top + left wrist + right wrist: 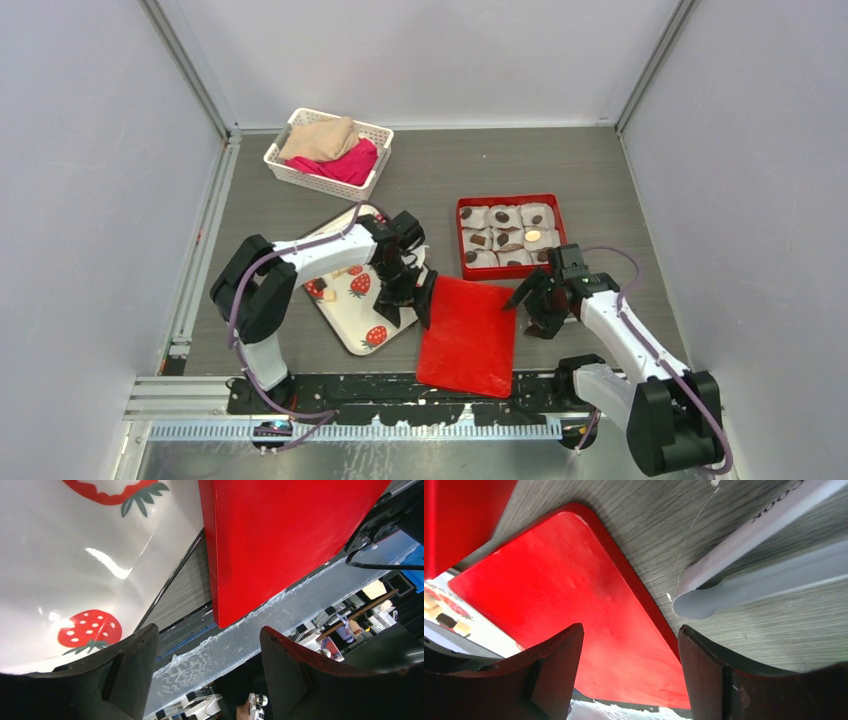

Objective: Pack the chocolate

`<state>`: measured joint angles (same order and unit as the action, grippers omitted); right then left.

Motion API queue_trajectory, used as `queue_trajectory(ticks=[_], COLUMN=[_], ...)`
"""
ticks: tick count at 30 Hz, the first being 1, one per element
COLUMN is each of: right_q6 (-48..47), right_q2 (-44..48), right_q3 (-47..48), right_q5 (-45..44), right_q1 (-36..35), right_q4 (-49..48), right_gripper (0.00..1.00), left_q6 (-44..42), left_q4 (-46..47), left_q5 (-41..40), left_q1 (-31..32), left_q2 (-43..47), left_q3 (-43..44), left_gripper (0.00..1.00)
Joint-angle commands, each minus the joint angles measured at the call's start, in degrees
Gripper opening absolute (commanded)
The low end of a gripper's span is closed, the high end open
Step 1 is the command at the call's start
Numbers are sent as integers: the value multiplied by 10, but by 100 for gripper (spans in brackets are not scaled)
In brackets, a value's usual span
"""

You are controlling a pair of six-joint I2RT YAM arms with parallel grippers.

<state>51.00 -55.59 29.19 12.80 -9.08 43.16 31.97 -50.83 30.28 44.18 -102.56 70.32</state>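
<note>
The chocolate (502,216) sits as dark lumps in white paper cups inside the open red box (463,238) at mid-table. The box's flat red lid (467,335) lies on the table in front of it. My left gripper (415,300) hovers at the lid's left edge, jaws open and empty; its wrist view shows the lid (280,540) ahead of the fingers (130,675). My right gripper (530,302) hangs open and empty over the lid's upper right corner, with the lid (589,610) between its fingers (554,675). A few small lumps (446,619) lie on the tray.
A white tray with strawberry prints (345,318) lies left of the lid, partly under the left arm. A white basket (372,135) with beige and pink cloth stands at the back left. A folded white band with lettering (749,535) lies right of the lid.
</note>
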Motion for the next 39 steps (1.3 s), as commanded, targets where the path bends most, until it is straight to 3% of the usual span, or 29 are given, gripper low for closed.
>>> queue_trajectory(ticks=[1,10,25,34,39], right_q6=[12,17,35,38,39], right_q2=[-33,-75,-72,-85,-89], right_q3=[-7,-35,-59,-55,-51], right_q5=[-7,33,48,60,72], right_q1=[-12,-19,-19,-20,-20], right_q4=[-64,-132,-154,-162,-168], right_gripper=[75,77,77,77,77], left_q6=[25,37,56,70,78], left_q4=[61,119,196,185,176], left_q5=[15,39,86,87,91], left_q1=[21,35,35,33,23], left_q2=[24,-14,-53,-9,14], left_q3=[-22,-46,-34,14,26], left_gripper=[75,76,73,52,23])
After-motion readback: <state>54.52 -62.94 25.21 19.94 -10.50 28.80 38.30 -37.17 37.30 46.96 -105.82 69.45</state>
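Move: The red lid is centred about 12 cm to the left gripper's right, 6 cm back and some 5 cm below; its left rim is much nearer. The strawberry tray's middle is roughly 9 cm left and 6 cm ahead of that gripper, 6 cm lower. From the right gripper, the lid's middle lies about 12 cm left, 4 cm back and 3 cm down; the red box is 16 cm ahead and 3 cm left, the tongs 8 cm right and 2 cm ahead, both slightly below. Bring the open left gripper about 5 cm right to the lid's left rim, first dipping and easing back, then closing on the rim while rising some 2.5 cm and coming forward, with a roll of about 10 degrees. Meanwhile slide the right gripper, still wide open, some 3 cm left and slightly down and forward, its outer finger pushing the lid's right edge leftward. ##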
